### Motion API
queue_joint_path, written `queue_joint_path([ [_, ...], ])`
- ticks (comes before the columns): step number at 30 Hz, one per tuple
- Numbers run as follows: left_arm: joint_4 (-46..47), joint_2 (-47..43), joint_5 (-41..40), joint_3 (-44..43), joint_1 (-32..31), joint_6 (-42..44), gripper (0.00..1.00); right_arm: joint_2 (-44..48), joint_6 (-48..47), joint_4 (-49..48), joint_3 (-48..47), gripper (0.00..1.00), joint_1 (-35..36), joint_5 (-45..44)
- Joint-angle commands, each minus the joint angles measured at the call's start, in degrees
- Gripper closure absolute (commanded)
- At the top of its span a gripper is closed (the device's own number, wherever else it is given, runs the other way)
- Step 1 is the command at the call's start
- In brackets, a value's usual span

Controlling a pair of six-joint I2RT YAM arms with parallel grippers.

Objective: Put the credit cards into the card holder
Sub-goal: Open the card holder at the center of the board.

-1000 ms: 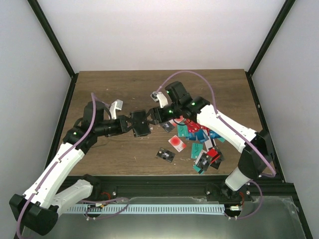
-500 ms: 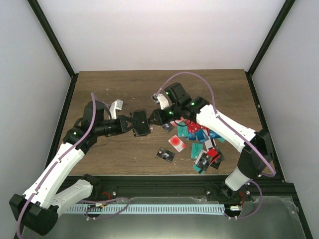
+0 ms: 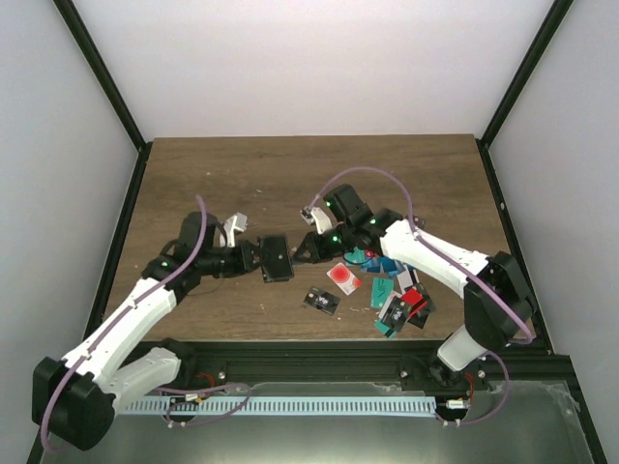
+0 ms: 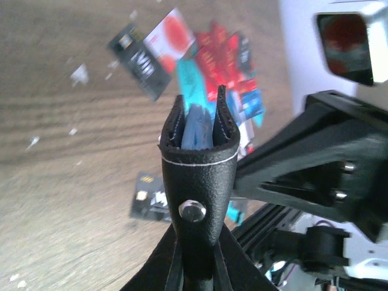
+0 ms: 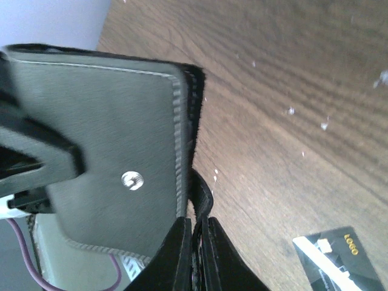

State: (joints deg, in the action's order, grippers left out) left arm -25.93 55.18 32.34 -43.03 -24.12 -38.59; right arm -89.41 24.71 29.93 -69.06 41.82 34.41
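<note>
My left gripper (image 3: 259,259) is shut on the black card holder (image 3: 277,258) and holds it well above the table at the middle. In the left wrist view the card holder (image 4: 197,163) stands between my fingers with its blue-grey inside (image 4: 197,130) showing and a snap stud on its back. My right gripper (image 3: 302,248) is shut on the holder's black snap tab (image 5: 200,193), next to the grey flap (image 5: 115,145). The credit cards (image 3: 387,275) lie in a red, teal and black pile to the right. A white card with a red circle (image 3: 341,278) lies apart.
A black card (image 3: 321,301) lies alone near the front of the table, also seen as a black card (image 5: 339,257) in the right wrist view. The dark frame rail (image 3: 319,353) runs along the near edge. Bare wood (image 3: 290,174) lies behind the arms.
My right gripper has shut on the holder's tab. Both grippers and the holder have moved a little toward the near edge.
</note>
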Motion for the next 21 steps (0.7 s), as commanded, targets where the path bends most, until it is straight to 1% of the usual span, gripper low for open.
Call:
queue_joint_path([
  [1, 8.4, 2.6, -0.4, 6.7, -0.1, 0.5, 0.88, -0.6, 4.5, -6.9, 5.1, 0.99, 0.3, 4.7],
  [5, 12.3, 8.1, -2.0, 10.3, 0.0, 2.0, 0.79, -2.6, 6.5, -12.1, 8.2, 0.99, 0.3, 6.9],
  [9, 13.2, 13.7, -4.5, 10.7, 0.0, 3.7, 0.59, -5.3, 7.8, -16.2, 10.4, 0.99, 0.3, 8.5],
  [11, 10.1, 15.8, -8.0, 9.0, 0.0, 4.7, 0.47, -6.8, 8.2, -17.1, 11.0, 0.99, 0.3, 8.9],
  [12, 8.5, 16.4, -9.4, 8.1, 0.1, 5.3, 0.44, -7.3, 8.4, -17.7, 11.4, 0.99, 0.3, 9.0],
  [16, 2.8, 14.8, -13.6, 5.0, -0.3, 6.7, 0.30, -7.9, 9.1, -19.0, 12.3, 0.99, 0.3, 9.4],
  [19, -0.1, 12.4, -14.9, 3.4, -1.0, 7.2, 0.25, -8.2, 9.1, -19.0, 12.3, 0.99, 0.3, 9.4],
  [21, -0.5, 11.6, -14.6, 3.4, -1.8, 7.2, 0.21, -8.5, 9.0, -19.0, 12.0, 0.99, 0.3, 9.3],
])
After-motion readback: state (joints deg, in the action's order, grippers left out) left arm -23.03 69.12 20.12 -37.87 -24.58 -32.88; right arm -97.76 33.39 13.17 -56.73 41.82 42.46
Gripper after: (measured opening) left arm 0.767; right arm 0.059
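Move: The card holder is in the air between the two grippers, its middle about 4 cm to the right of the left hand and 4 cm to the left of the right one, roughly 1 cm back of and below both. The bare tabletop is some 13 cm beneath the right hand. From that hand, down on the table, one black card lies about 7 cm back and 6 cm right, the red-dot card 1 cm back and 11 cm right, another black card 8 cm forward and 5 cm right. The card holder is brought down towards the bare wood by both hands; the right keeps its pinch on it, sinking about 9 cm with a slight drift back and rolling its forward side down some 15 degrees. The left sinks about 13 cm, opens wide and lets go, tipping farther down, then backs off up, left and forward by a couple of centimetres. ##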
